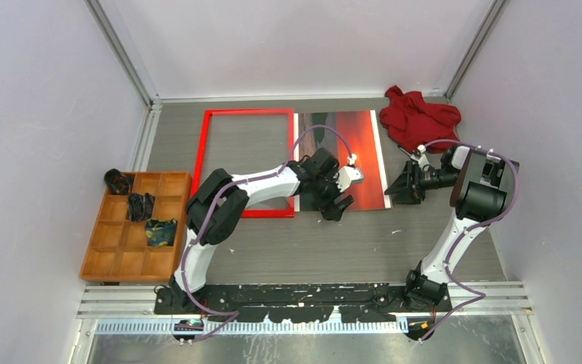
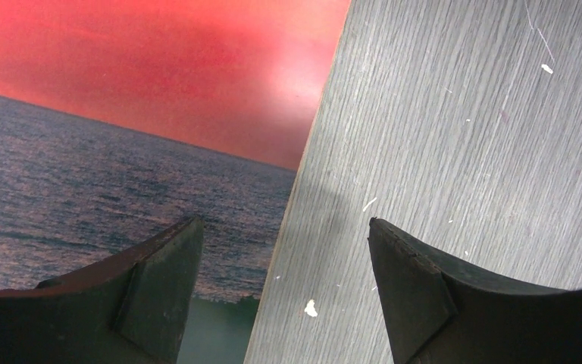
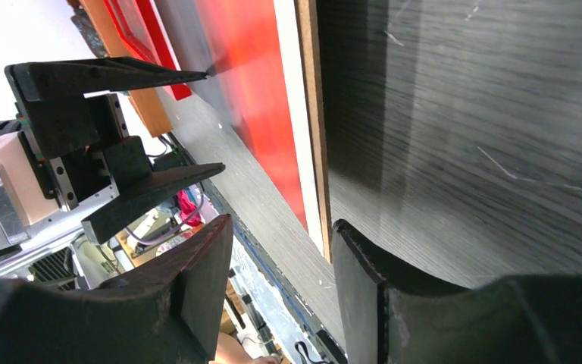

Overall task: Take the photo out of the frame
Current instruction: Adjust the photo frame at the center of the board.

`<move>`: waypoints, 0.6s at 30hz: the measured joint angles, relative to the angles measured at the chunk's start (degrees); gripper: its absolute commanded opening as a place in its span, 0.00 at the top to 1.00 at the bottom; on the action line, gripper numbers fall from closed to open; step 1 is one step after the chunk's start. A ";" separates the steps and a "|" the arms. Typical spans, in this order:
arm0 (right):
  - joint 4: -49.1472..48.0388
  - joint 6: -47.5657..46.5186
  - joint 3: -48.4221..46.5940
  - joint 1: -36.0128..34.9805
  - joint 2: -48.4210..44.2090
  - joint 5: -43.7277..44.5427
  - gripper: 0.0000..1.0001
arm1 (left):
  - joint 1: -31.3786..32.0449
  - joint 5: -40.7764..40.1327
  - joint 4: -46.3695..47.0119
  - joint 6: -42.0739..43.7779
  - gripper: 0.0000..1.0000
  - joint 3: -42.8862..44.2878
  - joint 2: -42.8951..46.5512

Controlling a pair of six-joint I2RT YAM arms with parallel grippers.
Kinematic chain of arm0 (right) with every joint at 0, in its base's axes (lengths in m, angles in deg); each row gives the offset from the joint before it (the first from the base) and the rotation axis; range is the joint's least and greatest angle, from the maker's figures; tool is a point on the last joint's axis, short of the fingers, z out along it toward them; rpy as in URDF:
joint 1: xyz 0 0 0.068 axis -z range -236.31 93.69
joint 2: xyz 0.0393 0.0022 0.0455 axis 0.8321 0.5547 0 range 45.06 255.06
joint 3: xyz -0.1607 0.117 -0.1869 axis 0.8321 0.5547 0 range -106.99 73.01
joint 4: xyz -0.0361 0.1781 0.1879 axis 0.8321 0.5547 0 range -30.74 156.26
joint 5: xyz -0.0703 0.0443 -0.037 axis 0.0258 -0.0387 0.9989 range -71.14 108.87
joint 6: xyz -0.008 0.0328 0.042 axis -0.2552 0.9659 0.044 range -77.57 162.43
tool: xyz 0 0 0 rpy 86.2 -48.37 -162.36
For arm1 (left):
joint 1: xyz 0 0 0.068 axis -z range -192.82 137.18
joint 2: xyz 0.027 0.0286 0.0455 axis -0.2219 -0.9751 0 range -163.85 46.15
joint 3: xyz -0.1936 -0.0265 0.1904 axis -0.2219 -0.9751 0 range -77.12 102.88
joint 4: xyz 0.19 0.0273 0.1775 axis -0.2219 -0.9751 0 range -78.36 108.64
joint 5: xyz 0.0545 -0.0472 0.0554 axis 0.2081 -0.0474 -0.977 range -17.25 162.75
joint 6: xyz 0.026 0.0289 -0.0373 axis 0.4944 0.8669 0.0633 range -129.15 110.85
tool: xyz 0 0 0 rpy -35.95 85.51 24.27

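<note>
The red frame (image 1: 246,163) lies flat on the table with bare table showing through it. To its right lies the photo (image 1: 348,148), a red sunset print with white strips on its sides. My left gripper (image 1: 339,203) hangs open over the photo's near edge. In the left wrist view it (image 2: 284,224) straddles the photo (image 2: 121,114) edge, one finger over the print and one over the table. My right gripper (image 1: 398,184) sits just right of the photo, open with nothing between its fingers (image 3: 281,227). A thin brown board edge (image 3: 308,114) shows beside the photo (image 3: 258,91).
A crumpled red cloth (image 1: 420,117) lies at the back right. A wooden compartment tray (image 1: 117,250) with small dark items stands at the left. The grey walls close in on three sides.
</note>
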 measured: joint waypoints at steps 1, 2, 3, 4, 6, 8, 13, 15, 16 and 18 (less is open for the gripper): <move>0.11 -0.46 0.00 0.00 0.00 -0.57 0.54 | 0.00 0.00 -0.02 0.00 0.19 0.09 0.00; 0.13 -0.85 -0.02 0.00 0.00 -1.01 0.60 | 0.00 0.00 -0.02 0.00 0.19 0.13 0.00; 0.20 -1.33 -0.04 0.00 0.00 -1.44 0.64 | 0.00 0.02 -0.02 0.00 0.19 0.20 0.00; 0.35 -1.79 -0.11 0.00 0.00 -1.75 0.70 | 0.00 0.02 -0.02 0.00 0.18 0.26 0.00; 0.81 -2.89 -0.35 0.04 0.11 -2.14 0.78 | -0.07 0.07 -0.02 0.00 0.18 0.52 0.09; 1.51 -4.31 -0.90 0.15 0.46 -2.58 0.82 | -0.22 0.17 -0.11 -0.02 0.18 0.59 0.31; 2.97 -6.71 -1.62 0.28 0.90 -3.74 0.94 | -0.72 1.07 -0.28 -0.22 0.18 0.63 0.63; 3.26 -7.32 -1.77 0.33 0.90 -3.91 0.99 | -0.83 1.31 -0.44 -0.20 0.18 0.70 0.72; 3.45 -7.54 -1.81 0.39 0.90 -4.04 0.99 | -0.94 1.53 -0.57 -0.22 0.17 0.79 0.76; 3.69 -7.80 -1.84 0.57 0.90 -4.39 0.99 | -1.14 2.05 -0.92 -0.28 0.16 1.01 0.85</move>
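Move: The photo's near right corner sits almost between the right hand's open fingertips, some 2 cm back, 2 cm to the left and roughly 2 cm below. The photo's middle is about 10 cm ahead and 15 cm left of that hand; the red frame's middle is some 10 cm ahead and 40 cm left, the red cloth about 21 cm ahead and 6 cm right. From the left hand, that same corner is roughly 14 cm to the right and level fore-and-aft. The right fingers, half open beside the photo's near right corner, close completely and pinch the board there, while the hand rises about 1 cm with only a slight drift forward and its wrist turns some 5 degrees. The left hand, fingers kept wide open astride the photo's near edge, rises a bit over 1 cm. ##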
